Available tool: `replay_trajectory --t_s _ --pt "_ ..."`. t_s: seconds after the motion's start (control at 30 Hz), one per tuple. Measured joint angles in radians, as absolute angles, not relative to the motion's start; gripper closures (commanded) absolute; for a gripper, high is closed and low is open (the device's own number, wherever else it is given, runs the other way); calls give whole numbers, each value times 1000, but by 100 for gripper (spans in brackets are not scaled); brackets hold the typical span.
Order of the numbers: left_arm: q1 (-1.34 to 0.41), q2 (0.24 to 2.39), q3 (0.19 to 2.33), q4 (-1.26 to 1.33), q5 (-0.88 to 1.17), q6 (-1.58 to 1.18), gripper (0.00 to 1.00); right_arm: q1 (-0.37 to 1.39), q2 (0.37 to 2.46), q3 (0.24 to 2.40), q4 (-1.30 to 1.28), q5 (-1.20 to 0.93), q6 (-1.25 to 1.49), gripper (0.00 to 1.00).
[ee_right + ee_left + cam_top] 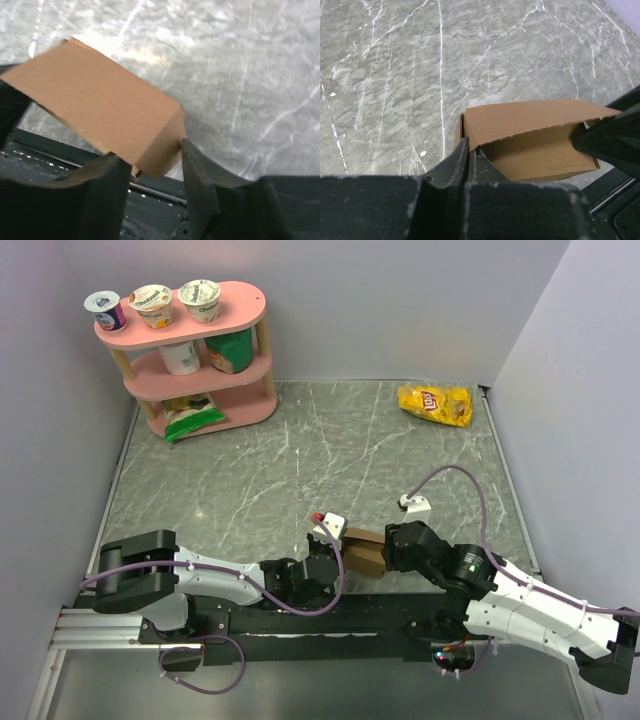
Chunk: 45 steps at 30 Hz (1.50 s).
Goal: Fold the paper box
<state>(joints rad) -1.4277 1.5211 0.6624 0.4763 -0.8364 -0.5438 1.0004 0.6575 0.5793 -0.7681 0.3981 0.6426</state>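
Note:
The paper box [365, 552] is a small brown cardboard box held just above the table's near edge, between my two grippers. My left gripper [330, 543] is shut, its fingers pinching the box's left wall at the corner under the lid flap. From the left wrist the paper box [535, 135] shows its lid slightly lifted, and the left gripper [470, 145] grips its near corner. My right gripper [392, 545] has the box's right end between its fingers. From the right wrist the paper box [100, 110] tilts, and the right gripper [150, 152] touches it on both sides.
A pink three-tier shelf [200, 350] with yogurt cups and packets stands at the back left. A yellow chip bag [435, 403] lies at the back right. Grey walls close in both sides. The black base rail [300, 625] runs right below the box.

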Motion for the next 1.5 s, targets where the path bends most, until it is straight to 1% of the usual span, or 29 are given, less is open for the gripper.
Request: replay_trajectory --t_s 0.03,0.1,0.17,0.2,0.23,0.33,0.4,0.67,0.93,1.1,1.27,1.5 --pt "-1428 1521 662 476 -837 -544 99 1000 655 579 -753 397 633 65" --pt "-1428 1521 662 476 -836 -544 99 994 655 579 -731 393 618 72" --pt "-1428 1521 662 477 -836 -543 99 987 659 579 -722 391 607 75" --pt "-1428 1521 662 477 -836 -543 99 983 660 579 -721 391 604 82" --pt "-1428 1521 662 477 -836 -543 99 979 661 579 -720 390 603 84" --pt "-1429 1523 666 474 -835 -541 99 968 660 579 -724 391 599 87" --pt "-1433 1528 672 469 -837 -538 99 963 655 579 -727 392 598 90" --pt "-1452 1549 696 453 -868 -510 99 913 632 584 -743 340 570 92" --pt "-1484 1608 763 399 -952 -450 99 819 678 631 -779 236 511 93" --pt "-1493 1624 781 383 -974 -430 99 732 685 644 -785 141 472 95" --pt "-1496 1633 793 375 -979 -414 99 612 683 649 -781 1 435 96" --pt "-1497 1637 803 364 -981 -394 99 519 709 668 -786 -120 384 99"
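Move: The left fingers already pinch the paper box's left corner, with the box's middle some 4 cm to their right, 2 cm back and about 3 cm below. From the half-open right fingers, which straddle the box's right corner, the box's middle lies about 4 cm left, level fore and aft, and 3 cm lower. The left fingertips are roughly 9 cm left of the right hand, about 2 cm farther out, at nearly the same height. Closing in first, the right fingers shut from half open onto the lid panel's near right corner, one finger on the inner side. With it pinched, the right hand eases up and forward by about 1.5 cm each and slightly right, tilting some 10 degrees. The left hand keeps its pinch, shifts about 1 cm right and rolls its left side up by roughly 15 degrees. ##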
